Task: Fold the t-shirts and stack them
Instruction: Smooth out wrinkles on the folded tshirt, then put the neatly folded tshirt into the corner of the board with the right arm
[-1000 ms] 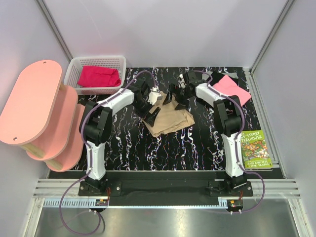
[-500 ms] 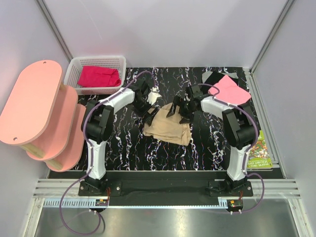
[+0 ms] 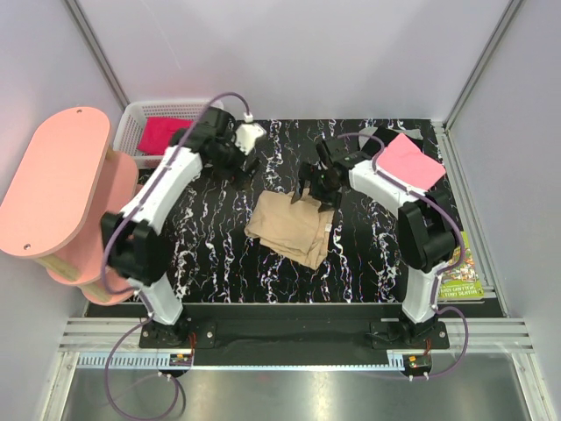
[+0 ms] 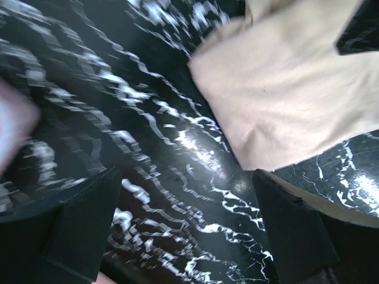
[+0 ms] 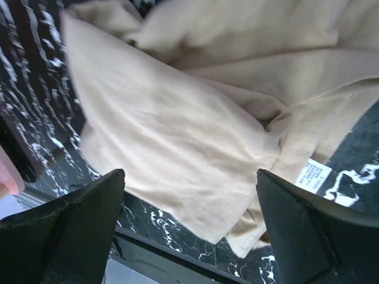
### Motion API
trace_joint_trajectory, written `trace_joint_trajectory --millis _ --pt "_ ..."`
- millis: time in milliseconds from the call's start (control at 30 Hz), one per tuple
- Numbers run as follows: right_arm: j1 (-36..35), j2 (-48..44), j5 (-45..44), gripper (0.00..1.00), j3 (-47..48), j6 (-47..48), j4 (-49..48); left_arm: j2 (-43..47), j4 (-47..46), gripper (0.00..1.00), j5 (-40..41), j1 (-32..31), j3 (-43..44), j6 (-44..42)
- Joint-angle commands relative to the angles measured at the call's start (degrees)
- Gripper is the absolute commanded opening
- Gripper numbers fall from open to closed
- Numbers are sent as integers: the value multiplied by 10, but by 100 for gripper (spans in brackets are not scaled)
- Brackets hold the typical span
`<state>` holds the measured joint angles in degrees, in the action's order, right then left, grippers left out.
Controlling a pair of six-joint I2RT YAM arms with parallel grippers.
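Observation:
The tan t-shirt (image 3: 289, 230) lies folded in a rough rectangle at the table's middle, with a white label (image 5: 312, 173) at one edge. My right gripper (image 3: 313, 189) hangs open just over its far edge, and the cloth (image 5: 177, 118) spreads below the jaws with nothing between them. My left gripper (image 3: 235, 156) is open and empty above bare table, left of and behind the tan t-shirt (image 4: 284, 89). A pink t-shirt (image 3: 408, 161) lies at the back right on a black t-shirt (image 3: 375, 137). A magenta-red t-shirt (image 3: 161, 134) sits in the white basket (image 3: 131, 118).
A pink oval tiered shelf (image 3: 61, 189) stands along the left side. A green paperback book (image 3: 457, 276) lies at the right front behind the right arm. The black marbled table (image 3: 219, 263) has a raised rail at its front edge.
My left arm has swung up and back-left, away from the tan t-shirt toward the basket. The tan t-shirt now lies flatter and nearer the front. My right gripper has shifted slightly toward the front.

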<state>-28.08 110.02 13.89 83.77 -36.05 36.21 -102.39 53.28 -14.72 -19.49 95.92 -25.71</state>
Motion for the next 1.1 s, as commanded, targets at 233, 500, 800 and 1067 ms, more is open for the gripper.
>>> trace_joint_trajectory --millis 233,500,800,1067 --pt "64 -133 -34 100 -79 -23 27 39 32 99 -75 -58 8 23" --pt "83 -183 68 100 -277 -91 -151 -82 32 99 -67 -81 52 35" --pt "113 -120 180 100 -374 -154 -375 -113 15 99 -61 -123 14 43" --pt "124 -47 195 100 -381 -164 -455 -130 -5 99 -38 -140 -9 41"
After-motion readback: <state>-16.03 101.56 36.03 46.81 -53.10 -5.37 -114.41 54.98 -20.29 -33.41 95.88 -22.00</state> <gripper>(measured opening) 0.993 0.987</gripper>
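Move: The folded t-shirt's middle is about 10 cm back and 13 cm to the right of my raised left hand, some 14 cm below. The white basket sits about 12 cm ahead and 17 cm left of that hand. From my right hand, the middle of the shirt's right edge, with the white tag, lies roughly 7 cm back, 4 cm right and 5 cm down; the pink-topped stack is some 8 cm ahead and 22 cm to the right. With both grippers open, I lift each hand in an arc. My left swings right and back, then down, to finish about 5 cm above the t-shirt. My right hops right and back and drops low outside the shirt's right edge, then eases about 4 cm forward and 3 cm left along that edge, rolling some 25 degrees so its left side rises. ##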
